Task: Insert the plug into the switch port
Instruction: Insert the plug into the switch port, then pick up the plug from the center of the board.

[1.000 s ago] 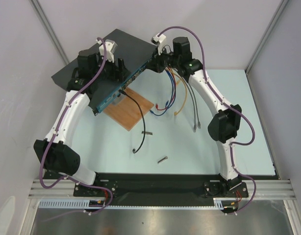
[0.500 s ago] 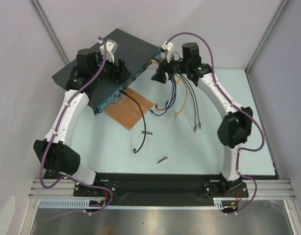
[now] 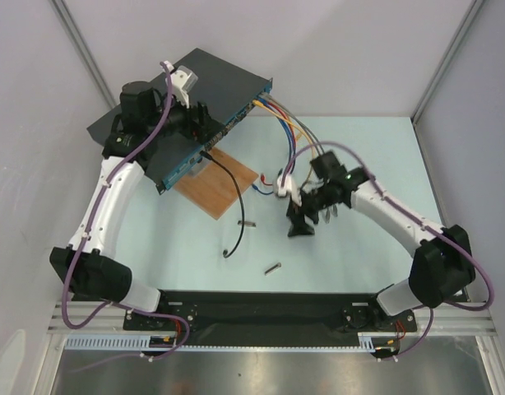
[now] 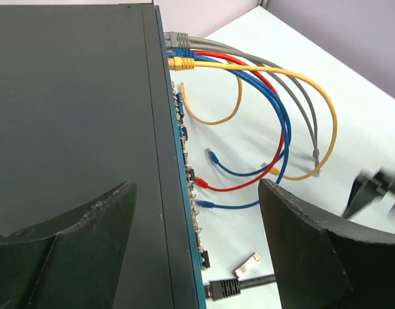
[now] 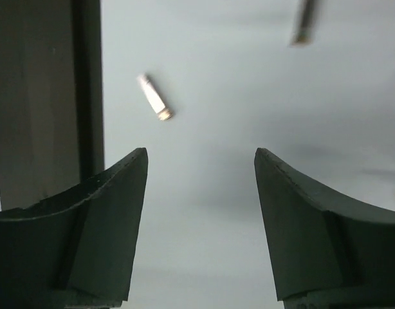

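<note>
The switch (image 3: 195, 86) is a flat dark box at the back left, its blue front face (image 4: 188, 212) lined with ports. Grey, blue, red and yellow plugs (image 4: 178, 53) sit in ports at its far end. A black plug (image 4: 224, 288) sits in a port nearer me. My left gripper (image 3: 201, 130) (image 4: 194, 193) is open and straddles the front edge, one finger over the lid and one over the table. My right gripper (image 3: 300, 229) (image 5: 201, 158) hangs open over bare table mid-right, with nothing between its fingers.
A wooden board (image 3: 215, 188) lies under the switch's front. Coloured cable loops (image 3: 294, 148) trail right from the switch, with loose ends on the table. A small metal piece (image 3: 273, 267) (image 5: 154, 98) and another (image 3: 247, 222) lie in front. The black base strip (image 5: 43, 96) borders the near edge.
My right gripper has opened and swung away from the switch's far end to the middle of the table. The left arm has shifted only slightly.
</note>
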Robot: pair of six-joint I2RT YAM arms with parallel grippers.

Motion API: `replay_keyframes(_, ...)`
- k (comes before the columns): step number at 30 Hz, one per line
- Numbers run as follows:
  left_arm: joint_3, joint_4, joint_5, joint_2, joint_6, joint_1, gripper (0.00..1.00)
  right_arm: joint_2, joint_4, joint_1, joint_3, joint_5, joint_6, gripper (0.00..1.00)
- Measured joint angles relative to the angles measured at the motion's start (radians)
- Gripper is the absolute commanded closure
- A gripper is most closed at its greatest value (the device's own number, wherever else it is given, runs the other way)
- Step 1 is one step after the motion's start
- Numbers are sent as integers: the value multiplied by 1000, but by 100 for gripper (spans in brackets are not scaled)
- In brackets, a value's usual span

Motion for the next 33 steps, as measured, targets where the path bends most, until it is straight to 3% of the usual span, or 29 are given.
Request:
replay_keyframes(3, -2, -19, 0, -24, 23, -10, 18, 3, 10, 66, -195, 40, -45, 32)
replay_keyframes(6, -34, -33, -3, -72, 52, -24, 18, 2, 48, 115, -283, 62, -57, 32)
replay_keyframes(12, -112, -61, -4, -162, 106, -35, 18, 7, 201, 184, -326, 95, -61, 33)
replay_keyframes(22, -188, -97, -30, -173, 147, -36, 19, 69, 345, 290, -405, 134, -81, 38)
replay_keyframes(33, -201, -107, -53, -211, 166, -45, 19, 155, 375, 360, -400, 190, -116, 56)
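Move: The right hand, empty and open, has the loose metal module about 10 cm back, 5 cm to its left and some 18 cm below, on the table. A second module lies about 13 cm farther out and 7 cm farther left than that one; the black cable's free end lies about 4 cm farther out and 13 cm farther left than it. From the left hand the nearer module is roughly 26 cm back, 17 cm right and 37 cm below. Towards the nearer loose module, the right hand drops about 16 cm and draws back some 10 cm, quickly at first, then easing in slowly with a small shift left. It turns some 20 degrees counter-clockwise, points more steeply down, and its fingers narrow around the module's end without a visible grip. The open left hand backs off 6 cm along the switch's port edge towards the black plug, sinking a little. ##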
